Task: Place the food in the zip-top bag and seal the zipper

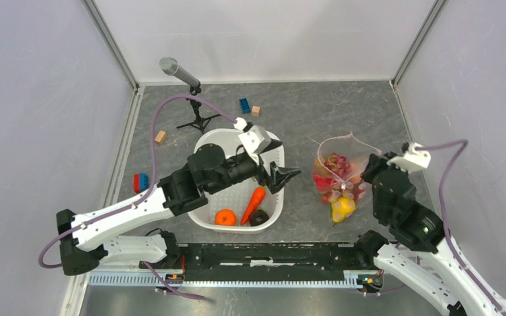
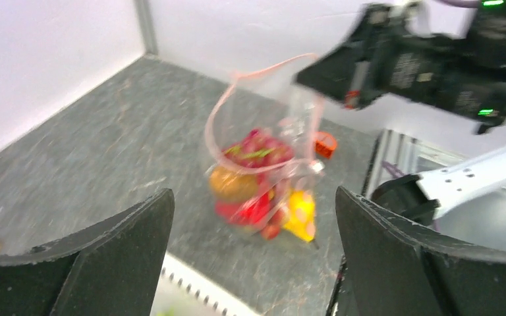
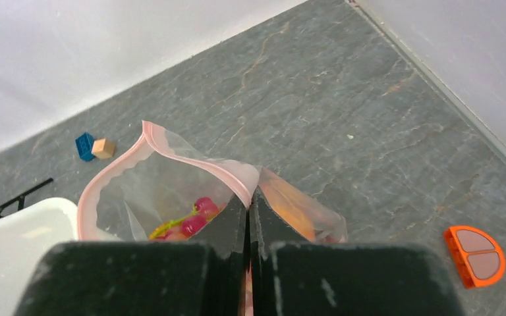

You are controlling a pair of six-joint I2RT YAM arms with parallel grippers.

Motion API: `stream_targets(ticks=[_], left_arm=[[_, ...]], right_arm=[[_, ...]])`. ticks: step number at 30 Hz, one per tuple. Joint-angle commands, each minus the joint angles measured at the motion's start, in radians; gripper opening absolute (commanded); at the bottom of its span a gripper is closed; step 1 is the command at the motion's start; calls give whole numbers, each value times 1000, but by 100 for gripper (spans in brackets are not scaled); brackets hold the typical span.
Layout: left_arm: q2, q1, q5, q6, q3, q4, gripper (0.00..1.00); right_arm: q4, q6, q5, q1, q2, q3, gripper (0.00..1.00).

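Note:
The zip-top bag point(image 1: 335, 179) lies right of centre with its mouth open, holding grapes point(image 3: 197, 216), a yellow fruit point(image 1: 342, 208) and other red and orange food. My right gripper point(image 3: 250, 197) is shut on the pink zipper strip point(image 3: 191, 157) and holds the rim up. My left gripper point(image 1: 288, 176) hangs open and empty over the right rim of the white basin point(image 1: 273, 209). Its wide-apart fingers point(image 2: 132, 230) point toward the bag point(image 2: 257, 164). A carrot point(image 1: 253, 205), an orange point(image 1: 225, 217) and a dark piece point(image 1: 259, 218) lie in the basin.
A microphone on a small tripod point(image 1: 179, 72) stands behind the basin. Blue point(image 1: 244, 105) and wooden point(image 1: 255, 110) blocks lie at the back. Another wooden block point(image 1: 160, 137) and a red-blue block point(image 1: 140, 182) lie at the left. A small orange piece point(image 3: 474, 253) lies right of the bag.

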State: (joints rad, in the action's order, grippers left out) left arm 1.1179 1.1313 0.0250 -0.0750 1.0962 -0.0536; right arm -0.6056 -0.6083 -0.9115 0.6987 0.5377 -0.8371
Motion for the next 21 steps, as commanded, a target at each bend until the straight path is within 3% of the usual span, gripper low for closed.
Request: stream_targets(ticks=[1, 5, 10, 15, 19, 21], left_arm=[[-78, -21, -249, -56, -123, 137, 98], [-172, -78, -257, -184, -286, 183, 99], [-277, -133, -244, -290, -399, 178, 99], [-334, -149, -320, -290, -392, 255, 99], [-355, -162, -377, -302, -387, 333, 100], [-375, -163, -394, -308, -395, 355, 100]], right_arm=[[10, 32, -91, -1, -157, 80, 1], [-153, 20, 55, -1, 9, 15, 1], [202, 164, 402, -2, 125, -45, 1], [371, 190, 663, -2, 323, -341, 0], [477, 122, 774, -2, 354, -401, 0], [473, 112, 733, -2, 315, -365, 0]])
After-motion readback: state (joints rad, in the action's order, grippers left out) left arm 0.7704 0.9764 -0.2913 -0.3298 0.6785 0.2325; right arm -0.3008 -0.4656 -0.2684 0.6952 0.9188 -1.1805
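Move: In the white basket the carrot lies some 12 cm to the left of the empty left hand, level with it fore-and-aft and about 34 cm below; the avocado is 5 cm back and 10 cm left, the orange 5 cm back and 22 cm left. The right hand, gripping the bag's rim, has the basket's right rim about 25 cm to its left and 16 below, and the yellow pear 9 cm back, 4 left, 25 below. The open, empty left hand leaves the bag's side and drops about 15 cm while travelling as far left over the basket towards the carrot, tipping down some 20 degrees and turning counter-clockwise. The right hand keeps its pinch on the bag's rim, edges a little right and back and dips, then swings about 18 cm left, rising and turning counter-clockwise, carrying the bag towards the basket's right rim. ##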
